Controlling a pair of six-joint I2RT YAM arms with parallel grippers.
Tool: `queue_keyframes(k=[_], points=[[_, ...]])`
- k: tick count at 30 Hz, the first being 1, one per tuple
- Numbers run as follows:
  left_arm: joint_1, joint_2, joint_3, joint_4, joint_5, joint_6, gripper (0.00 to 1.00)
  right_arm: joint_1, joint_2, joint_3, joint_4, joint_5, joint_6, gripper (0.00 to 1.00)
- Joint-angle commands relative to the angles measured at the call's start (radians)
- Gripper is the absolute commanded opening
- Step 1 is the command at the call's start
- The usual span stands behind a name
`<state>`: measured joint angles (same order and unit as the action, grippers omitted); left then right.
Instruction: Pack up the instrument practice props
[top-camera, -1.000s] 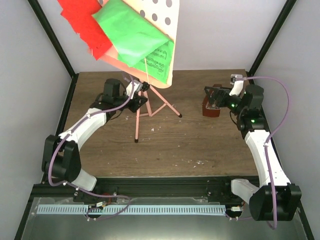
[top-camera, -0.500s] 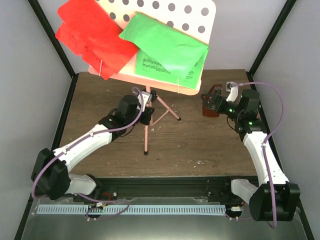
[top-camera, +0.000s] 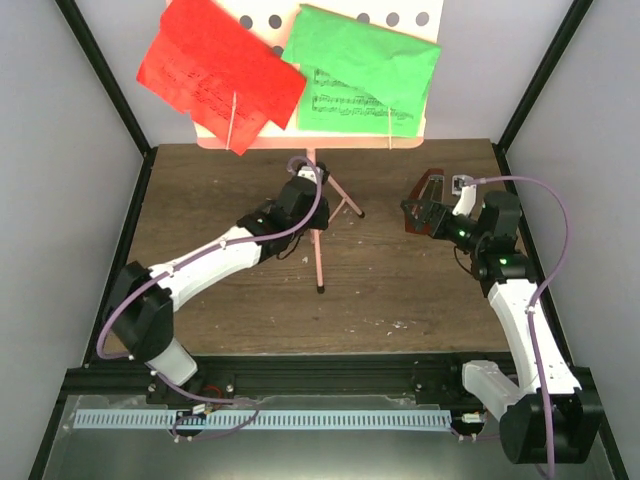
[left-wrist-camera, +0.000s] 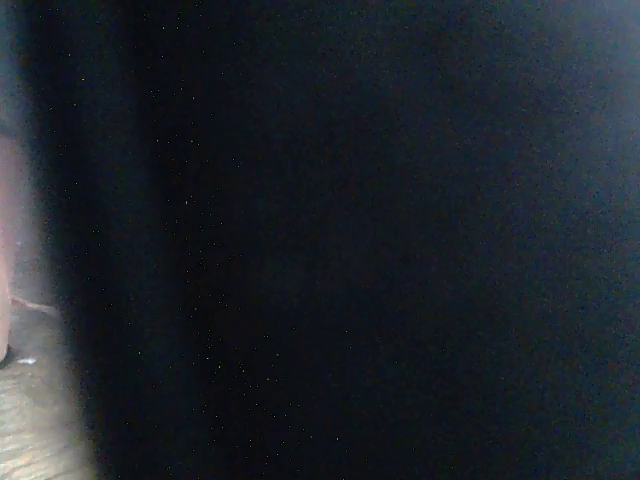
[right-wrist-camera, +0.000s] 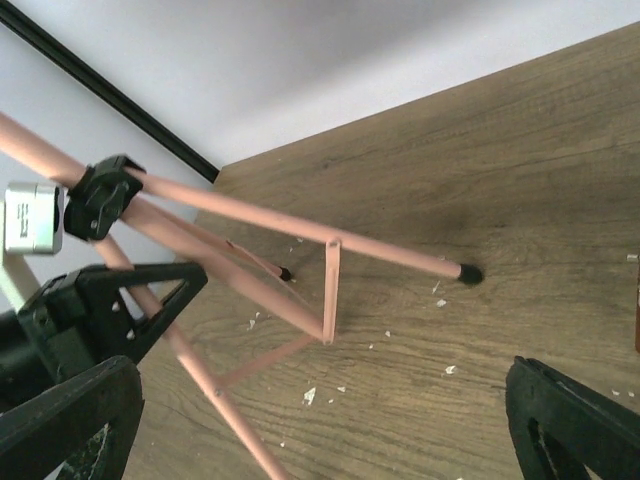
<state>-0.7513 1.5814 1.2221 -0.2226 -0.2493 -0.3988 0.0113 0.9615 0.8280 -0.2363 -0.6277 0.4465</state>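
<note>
The pink music stand (top-camera: 318, 235) is upright in the middle of the table. Its hole-dotted desk carries a red music sheet (top-camera: 215, 75) and a green music sheet (top-camera: 365, 70). My left gripper (top-camera: 306, 190) is shut on the stand in among the tripod legs (right-wrist-camera: 300, 232); the left wrist view is black. The reddish-brown metronome (top-camera: 428, 192) stands at the right, partly hidden behind my right gripper (top-camera: 422, 206). That gripper (right-wrist-camera: 320, 440) is wide open with nothing between its fingers and faces the tripod.
The wooden table (top-camera: 230, 300) is boxed in by pale walls with black frame bars on the left, back and right. Small white crumbs (top-camera: 400, 323) lie near its front edge. One stand foot (top-camera: 360, 213) rests near the right gripper.
My left arm has swung the stand to the right, and its desk has turned to face the camera squarely. The right gripper has shifted only slightly beside the metronome.
</note>
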Motion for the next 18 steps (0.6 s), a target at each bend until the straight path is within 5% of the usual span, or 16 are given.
queue_keyframes(k=[1,5,12,18], points=[[0.011,0.075,0.084,-0.056,-0.086,-0.123,0.00,0.015,-0.017,-0.008,-0.041,-0.012,-0.006,1.00],[0.012,0.116,0.128,-0.073,-0.095,-0.131,0.04,0.016,-0.017,-0.008,-0.052,-0.010,-0.013,1.00],[0.011,0.094,0.133,-0.057,-0.015,-0.090,0.61,0.016,-0.017,-0.009,-0.067,-0.005,-0.028,1.00],[0.013,-0.010,0.101,-0.072,-0.004,-0.056,0.72,0.016,-0.031,0.020,-0.095,-0.014,-0.063,1.00]])
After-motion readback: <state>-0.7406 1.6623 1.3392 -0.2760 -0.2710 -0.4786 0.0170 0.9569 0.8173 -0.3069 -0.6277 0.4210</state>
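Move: The music stand's leg section is already between the left fingers, just under its black clamp; its near foot lies about 8 cm back, level sideways and some 20 cm down. The metronome stands roughly 15 cm ahead, 29 cm to the right and 14 cm lower. From the waiting, open right hand, the gripped leg section is about 7 cm ahead, 19 cm left and 6 cm below. The music stand, still held under its clamp, is carried forward by the left hand for the last 2.5 cm of its sweep, with a few degrees of counter-clockwise turn. There the hand stops and the nearly shut fingers spread wide to let go of the leg section, easing back about half a centimetre. The right hand, staying open, sinks some 1.5 cm and tips slightly down. ##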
